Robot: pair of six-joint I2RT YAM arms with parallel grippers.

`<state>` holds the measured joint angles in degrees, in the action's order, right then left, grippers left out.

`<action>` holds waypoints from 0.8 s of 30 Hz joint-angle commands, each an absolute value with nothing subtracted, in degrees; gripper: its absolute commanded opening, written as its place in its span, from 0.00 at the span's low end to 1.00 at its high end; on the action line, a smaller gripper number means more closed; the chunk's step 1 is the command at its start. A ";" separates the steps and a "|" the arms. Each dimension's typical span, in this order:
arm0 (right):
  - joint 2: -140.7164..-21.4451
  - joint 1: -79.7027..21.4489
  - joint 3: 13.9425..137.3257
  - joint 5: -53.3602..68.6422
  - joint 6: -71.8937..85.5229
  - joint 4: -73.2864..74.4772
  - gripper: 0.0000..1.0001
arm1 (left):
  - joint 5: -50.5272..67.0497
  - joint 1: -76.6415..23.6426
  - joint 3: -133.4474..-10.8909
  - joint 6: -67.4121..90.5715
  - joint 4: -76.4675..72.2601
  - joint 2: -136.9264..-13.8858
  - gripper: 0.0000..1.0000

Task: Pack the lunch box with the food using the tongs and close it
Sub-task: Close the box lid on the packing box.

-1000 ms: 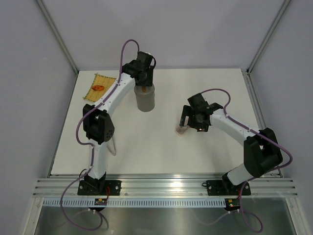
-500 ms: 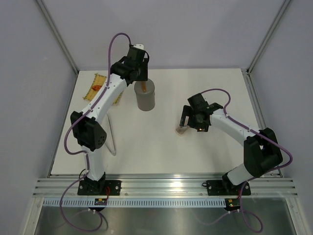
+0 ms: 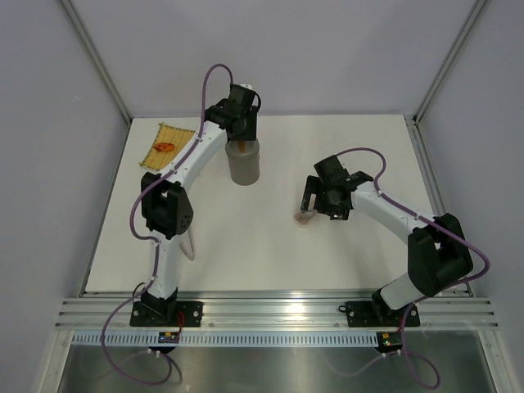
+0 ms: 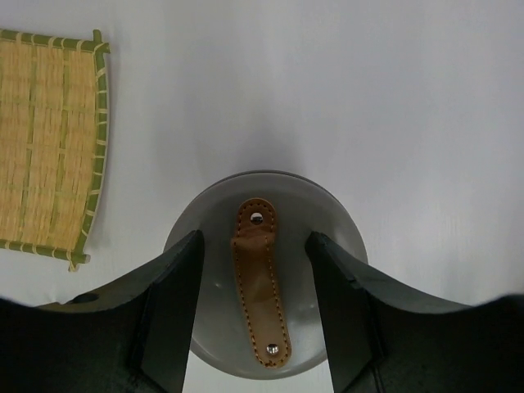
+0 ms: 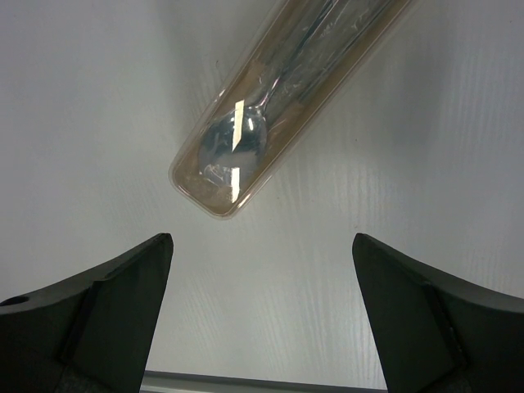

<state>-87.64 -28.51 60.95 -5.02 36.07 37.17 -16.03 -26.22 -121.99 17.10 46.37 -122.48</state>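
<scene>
The lunch box [image 3: 245, 168] stands upright at the back of the table, left of centre. A round grey lid [image 4: 327, 246] with a brown strap handle [image 4: 260, 282] lies on top of it. My left gripper [image 3: 238, 127] hangs right over that lid, open, with its fingers [image 4: 168, 303] either side of the strap and not touching it. One orange piece of food [image 3: 166, 146] lies on the yellow mat [image 3: 173, 134]. A short stretch of the tongs [image 3: 192, 244] shows beside the left arm. My right gripper [image 3: 308, 203] is open and empty, low over the table.
A clear oblong cutlery case [image 5: 278, 90] with a spoon inside lies just ahead of the right fingers; its end [image 3: 304, 218] shows under the right wrist. The woven mat [image 4: 49, 139] lies left of the canister, near the back left corner.
The left arm's elbow swung out to the left half a second ago and has come back, with its gripper staying over the canister. The right arm has not moved.
</scene>
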 commanded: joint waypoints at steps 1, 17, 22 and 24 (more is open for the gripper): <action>-87.10 -29.27 62.40 -5.98 36.48 37.18 0.99 | -13.45 -25.75 -124.45 18.54 53.60 -125.42 0.57; -87.36 -29.27 62.49 -5.80 36.56 36.83 0.99 | -14.85 -25.75 -123.05 17.49 45.79 -110.65 0.58; -87.45 -29.35 62.67 -5.71 36.47 36.91 0.99 | -13.36 -25.75 -121.91 18.36 47.37 -114.24 0.58; -87.36 -29.36 62.67 -5.63 36.56 36.91 0.99 | -12.84 -25.66 -120.07 18.98 47.55 -115.83 0.57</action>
<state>-87.64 -28.51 60.95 -4.99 36.10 37.17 -14.59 -25.96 -122.65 17.91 47.88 -112.64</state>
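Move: The packing box's lid lies right under the left hand's fingertips, its middle about 2 cm back from the hand point and 1 cm below, its leather handle running between the fingers. The bamboo mat's middle is some 21 cm to the left and 6 cm farther out, the cutlery pack about 22 cm to the right and 12 cm back, both some 14 cm below. From the right hand the lid is roughly 18 cm ahead, 23 cm left and 8 cm higher. The left hand stays down with its half-open fingertips resting on the lid either side of the leather handle, easing back towards the robot along it, before it comes free. It then rises quickly, about 9 cm straight off the lid with some 2 cm back in all, the fingers tilting up by nearly 10 degrees and keeping their gap, and the climb stops above the closed box. ##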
